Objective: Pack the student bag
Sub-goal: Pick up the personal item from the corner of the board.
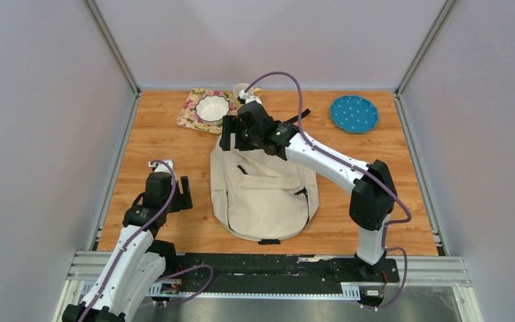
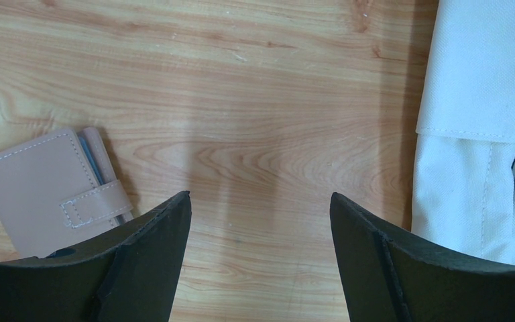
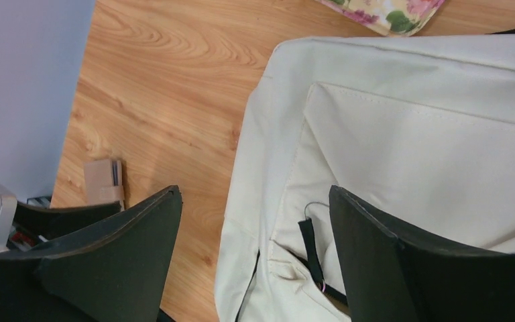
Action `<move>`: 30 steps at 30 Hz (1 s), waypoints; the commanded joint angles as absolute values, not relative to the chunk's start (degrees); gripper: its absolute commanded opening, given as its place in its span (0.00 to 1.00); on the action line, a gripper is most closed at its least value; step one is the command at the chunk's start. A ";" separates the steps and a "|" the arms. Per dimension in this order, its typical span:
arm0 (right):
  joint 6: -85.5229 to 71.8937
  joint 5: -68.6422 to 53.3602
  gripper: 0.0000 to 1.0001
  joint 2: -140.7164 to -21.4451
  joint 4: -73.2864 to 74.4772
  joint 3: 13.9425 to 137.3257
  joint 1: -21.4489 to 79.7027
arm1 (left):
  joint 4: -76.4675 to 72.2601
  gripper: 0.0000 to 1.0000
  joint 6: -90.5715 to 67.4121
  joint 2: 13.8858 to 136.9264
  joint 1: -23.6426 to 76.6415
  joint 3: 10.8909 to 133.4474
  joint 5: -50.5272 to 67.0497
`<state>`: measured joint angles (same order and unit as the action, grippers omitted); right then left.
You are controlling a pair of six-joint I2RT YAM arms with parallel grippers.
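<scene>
The student bag [image 1: 265, 194], a cream backpack, lies flat in the middle of the wooden table, front pocket up. My right gripper [image 1: 236, 137] hangs open over its far left corner. In the right wrist view the bag [image 3: 402, 127] fills the right side, and a black zipper pull [image 3: 312, 241] lies between my open right gripper's [image 3: 255, 190] fingers. My left gripper [image 1: 169, 194] stands open left of the bag, over bare wood. In the left wrist view it [image 2: 260, 196] holds nothing, with the bag's edge [image 2: 476, 134] to its right.
A tan snap-strap wallet [image 2: 47, 198] lies left of the left gripper, also visible as the wallet [image 3: 104, 180]. At the back stand a white bowl [image 1: 212, 107] on a floral mat [image 1: 191, 114], a cup [image 1: 241, 90] and a blue dotted plate [image 1: 354, 113].
</scene>
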<state>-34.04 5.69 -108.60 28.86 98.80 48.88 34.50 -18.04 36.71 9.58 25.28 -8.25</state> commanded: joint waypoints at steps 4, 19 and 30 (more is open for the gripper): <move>-34.36 -2.55 0.84 -100.64 23.21 87.47 51.85 | 33.84 0.84 -16.27 39.10 4.77 30.92 -10.38; -36.74 -7.38 0.84 -93.08 22.15 75.50 58.62 | 39.20 0.84 -20.38 52.99 -27.95 37.62 -5.44; -37.61 -10.98 0.84 -91.93 20.75 73.39 58.71 | 32.96 0.84 -23.56 52.29 -36.12 29.79 -9.31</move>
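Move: The personal item, a small tan wallet on the table, lies about 11 cm to the left hand's left, some 3 cm back and roughly 8 cm below it. The bag's middle is about 26 cm to that hand's right and 7 cm farther out. From the right hand, the wallet lies about 27 cm left, 18 cm back and 20 cm below; the bag's middle is about 9 cm to its right, 10 cm back and 17 cm below. Swinging left about 14 cm towards the wallet, the left hand first rises some 4 cm and edges forward, then comes back and sinks to slightly below its starting height, turning nearly 50 degrees counter-clockwise with fingers still wide open. The open right hand draws back about 16 cm over the bag's left part and sinks a few centimetres, turning some 20 degrees counter-clockwise. ##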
